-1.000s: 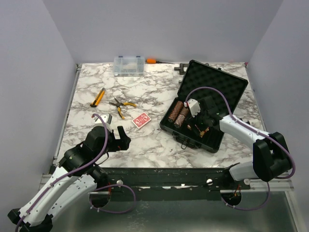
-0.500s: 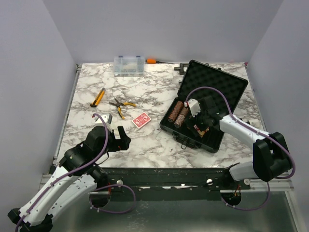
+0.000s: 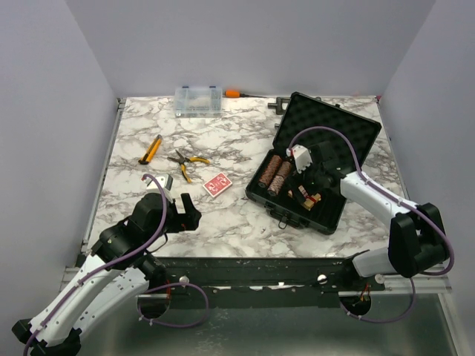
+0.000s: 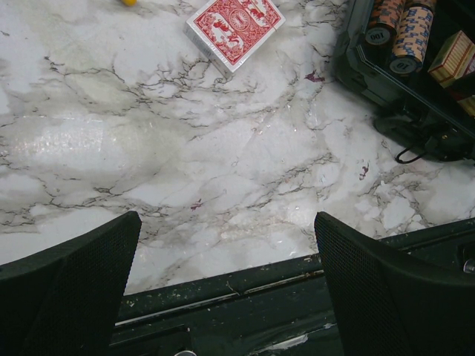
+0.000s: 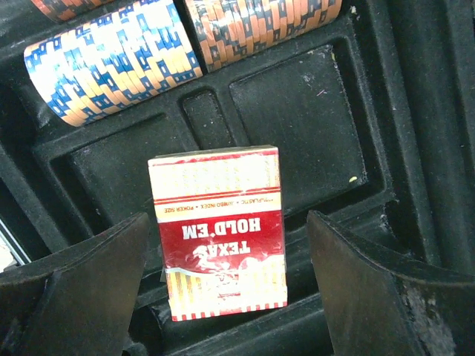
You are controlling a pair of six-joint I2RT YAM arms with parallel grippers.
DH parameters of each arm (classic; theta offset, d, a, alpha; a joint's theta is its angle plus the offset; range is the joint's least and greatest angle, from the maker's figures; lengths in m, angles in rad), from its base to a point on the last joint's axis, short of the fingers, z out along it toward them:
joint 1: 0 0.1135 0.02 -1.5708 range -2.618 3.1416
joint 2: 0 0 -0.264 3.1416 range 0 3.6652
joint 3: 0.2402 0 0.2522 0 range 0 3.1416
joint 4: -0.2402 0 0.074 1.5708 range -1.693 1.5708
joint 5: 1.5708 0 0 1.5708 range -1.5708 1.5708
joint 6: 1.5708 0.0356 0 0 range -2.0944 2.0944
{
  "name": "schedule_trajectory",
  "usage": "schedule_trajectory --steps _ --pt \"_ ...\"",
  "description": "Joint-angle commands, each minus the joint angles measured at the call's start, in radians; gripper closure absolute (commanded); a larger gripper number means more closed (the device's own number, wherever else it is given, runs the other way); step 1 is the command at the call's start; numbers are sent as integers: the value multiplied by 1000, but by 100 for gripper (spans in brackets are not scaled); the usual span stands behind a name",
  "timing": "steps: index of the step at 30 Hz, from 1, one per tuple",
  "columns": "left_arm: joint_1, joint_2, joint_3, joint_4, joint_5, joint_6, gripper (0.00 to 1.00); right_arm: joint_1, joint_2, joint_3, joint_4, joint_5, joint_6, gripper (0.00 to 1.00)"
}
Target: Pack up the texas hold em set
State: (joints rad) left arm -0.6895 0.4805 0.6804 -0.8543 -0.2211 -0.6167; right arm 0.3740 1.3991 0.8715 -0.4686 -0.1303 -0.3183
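The black case lies open at the right of the table, with two chip rolls in its left slots. They also show in the right wrist view. A "Texas Hold'em" card deck leans in a foam slot of the case. My right gripper is open around it, with its fingers apart from the deck. A second, red-backed deck lies on the marble left of the case and shows in the left wrist view. My left gripper is open and empty at the near table edge.
A clear organizer box and an orange-handled screwdriver sit at the back. Yellow-handled pliers and a yellow-handled tool lie at the left middle. The case's corner shows in the left wrist view.
My right gripper has lifted and drawn back toward the case lid, leaving the card deck in the case. The left arm has not moved.
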Motion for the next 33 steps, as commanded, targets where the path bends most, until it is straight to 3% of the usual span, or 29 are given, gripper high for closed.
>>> schedule_trajectory --steps 1,6,13,21,33 --pt "-5 -4 5 20 14 5 2 -12 30 18 -27 -47 -2 12" --pt "-4 -2 5 20 14 5 2 -21 50 10 -16 -67 3 13" --pt "-5 -4 7 20 13 5 2 -33 48 3 -13 -75 6 25" --pt "-4 -7 8 20 12 5 2 -32 35 2 -22 -100 13 47" --pt "-5 -11 7 20 12 6 1 -32 -27 3 6 -223 61 50"
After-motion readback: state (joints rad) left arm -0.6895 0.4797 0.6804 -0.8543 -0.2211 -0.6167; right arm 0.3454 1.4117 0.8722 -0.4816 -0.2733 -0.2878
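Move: The Texas Hold'em box lies between the right hand's open fingers, its middle some 2 cm below them. The near blue chip roll is about 8 cm to the hand's left and 3 cm ahead; the orange roll behind it, about 5 cm left and 7 cm ahead. The empty far slot is straight ahead, about 7 cm. From the left hand the box lies about 10 cm ahead, 31 cm right and 12 cm below. The right fingers pinch the Texas Hold'em box by its long sides, after the hand sinks about 1 cm around it and they close from wide open. Keeping that grip, the hand eases left by a good 1 cm, rising about 1 cm and drawing back slightly, its left side tilting up some 5 degrees. ##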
